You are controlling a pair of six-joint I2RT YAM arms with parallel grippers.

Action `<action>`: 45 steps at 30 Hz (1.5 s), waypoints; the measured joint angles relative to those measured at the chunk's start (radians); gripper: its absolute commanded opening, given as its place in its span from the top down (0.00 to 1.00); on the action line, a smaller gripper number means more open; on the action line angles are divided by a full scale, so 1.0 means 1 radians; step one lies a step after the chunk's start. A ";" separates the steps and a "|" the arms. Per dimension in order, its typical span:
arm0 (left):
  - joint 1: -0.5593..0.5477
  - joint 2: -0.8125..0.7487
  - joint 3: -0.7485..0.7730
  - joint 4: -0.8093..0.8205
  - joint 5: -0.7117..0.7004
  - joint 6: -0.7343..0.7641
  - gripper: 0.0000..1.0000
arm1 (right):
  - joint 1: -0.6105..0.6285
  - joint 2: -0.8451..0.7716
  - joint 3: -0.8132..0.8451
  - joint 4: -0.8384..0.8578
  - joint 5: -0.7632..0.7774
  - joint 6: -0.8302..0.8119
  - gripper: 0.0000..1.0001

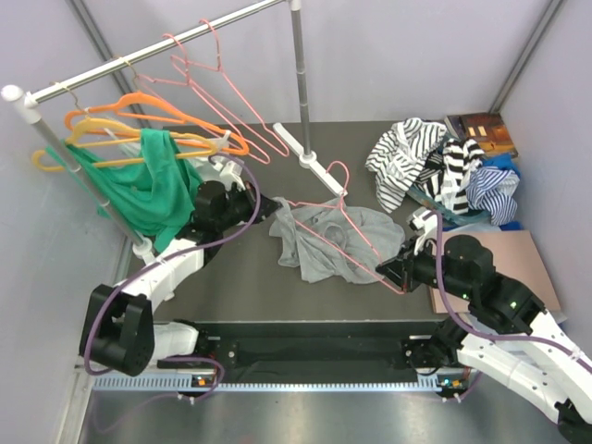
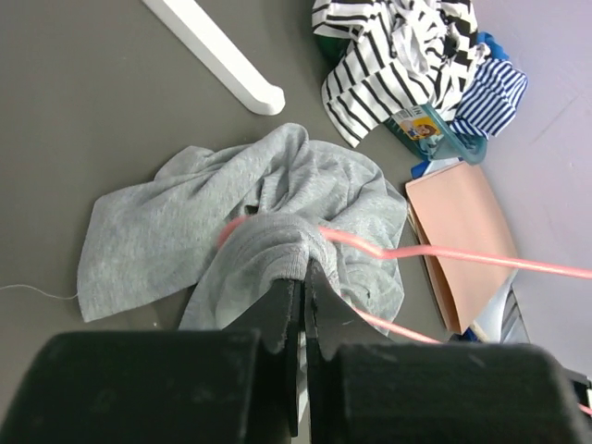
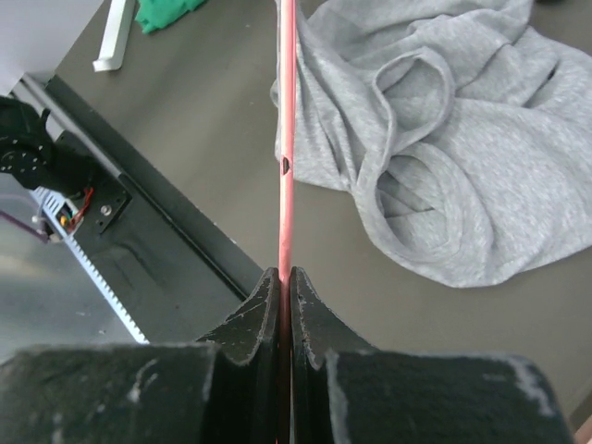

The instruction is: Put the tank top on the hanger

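Observation:
The grey tank top (image 1: 328, 242) lies crumpled in the middle of the dark table. My left gripper (image 1: 274, 203) is at its far-left corner, shut on a raised fold of the knit; the left wrist view shows the tank top (image 2: 185, 231) bunched into my gripper (image 2: 303, 274). A thin pink wire hanger (image 1: 346, 190) lies slanted across the garment. My right gripper (image 1: 400, 277) is shut on its near corner. In the right wrist view the hanger (image 3: 287, 139) runs straight out from my gripper (image 3: 284, 277), with the tank top (image 3: 462, 166) to its right. The pink hanger (image 2: 462, 254) crosses the fabric beside my left fingers.
A clothes rail (image 1: 148, 51) at the back left carries orange and yellow hangers (image 1: 139, 120), a green garment (image 1: 148, 190) and more pink hangers (image 1: 213, 69). Its white foot (image 1: 301, 148) rests behind the tank top. Striped clothes (image 1: 435, 166) and a tan board (image 1: 518, 259) lie at the right.

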 measured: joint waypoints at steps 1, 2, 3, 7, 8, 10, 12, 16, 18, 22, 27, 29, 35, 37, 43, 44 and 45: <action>0.003 -0.013 0.000 -0.006 0.006 0.008 1.00 | 0.000 0.000 -0.002 0.005 -0.011 -0.002 1.00; 0.006 -0.024 0.000 -0.011 0.008 0.018 1.00 | 0.000 0.001 -0.002 0.005 -0.019 -0.003 1.00; 0.010 -0.032 0.000 -0.018 0.006 0.024 1.00 | 0.000 0.002 -0.002 0.005 -0.027 -0.003 1.00; 0.037 -0.058 0.000 -0.077 -0.014 0.071 1.00 | 0.000 0.000 -0.002 0.002 -0.050 -0.003 1.00; 0.045 -0.060 0.000 -0.090 -0.022 0.079 1.00 | 0.000 -0.003 -0.002 0.001 -0.053 -0.003 1.00; 0.058 -0.067 0.000 -0.111 -0.032 0.095 1.00 | 0.000 -0.010 -0.002 -0.004 -0.063 -0.002 1.00; 0.066 -0.074 -0.001 -0.121 -0.032 0.103 1.00 | 0.000 -0.019 -0.002 -0.003 -0.072 -0.001 1.00; 0.068 -0.100 -0.004 -0.121 -0.025 0.121 1.00 | 0.000 -0.029 -0.019 0.009 -0.092 0.006 1.00; 0.068 -0.110 -0.005 -0.120 -0.017 0.127 1.00 | 0.000 -0.028 -0.035 0.014 -0.100 0.008 1.00; 0.069 -0.127 -0.008 -0.118 0.023 0.143 1.00 | 0.000 -0.019 -0.058 0.023 -0.113 0.013 1.00; 0.071 -0.142 -0.019 -0.096 0.131 0.155 1.00 | 0.000 0.000 -0.075 0.060 -0.123 0.013 1.00; 0.071 -0.145 -0.021 -0.094 0.175 0.163 1.00 | 0.000 0.007 -0.080 0.082 -0.132 0.014 1.00; 0.072 -0.158 -0.021 -0.088 0.306 0.179 1.00 | 0.000 0.019 -0.105 0.148 -0.147 0.023 1.00; 0.072 -0.158 -0.021 -0.090 0.344 0.183 1.00 | 0.000 0.027 -0.114 0.167 -0.148 0.024 1.00; 0.072 -0.173 0.002 -0.207 0.318 0.248 0.57 | 0.000 0.052 -0.133 0.215 -0.149 0.033 1.00; 0.072 -0.179 0.013 -0.240 0.285 0.262 0.47 | 0.000 0.055 -0.133 0.221 -0.149 0.033 1.00; 0.072 -0.190 0.023 -0.274 0.244 0.271 0.35 | 0.000 0.055 -0.133 0.227 -0.149 0.034 1.00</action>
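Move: My left hand pinches a shoulder strap of the tank top over the pink hanger's left end, which lies about 3 cm to its right, 1 cm back and 3 cm below. The tank top's bulk lies some 16 cm to its right, 5 cm back and 15 cm lower; the green garment hangs roughly 26 cm to its left, about level with it. From my right hand, holding the hanger by its right end, the left end is about 15 cm ahead, 22 cm left and 7 cm lower. Keeping the strap pinched, my left hand goes about 3.5 cm left, then draws back some 6 cm, rising and easing right again while turning some 20 degrees clockwise, and finally opens its fingers with a small start forward and left. My right hand keeps its grip and feeds the hanger about 3.5 cm left into the strap, sinking a little. ##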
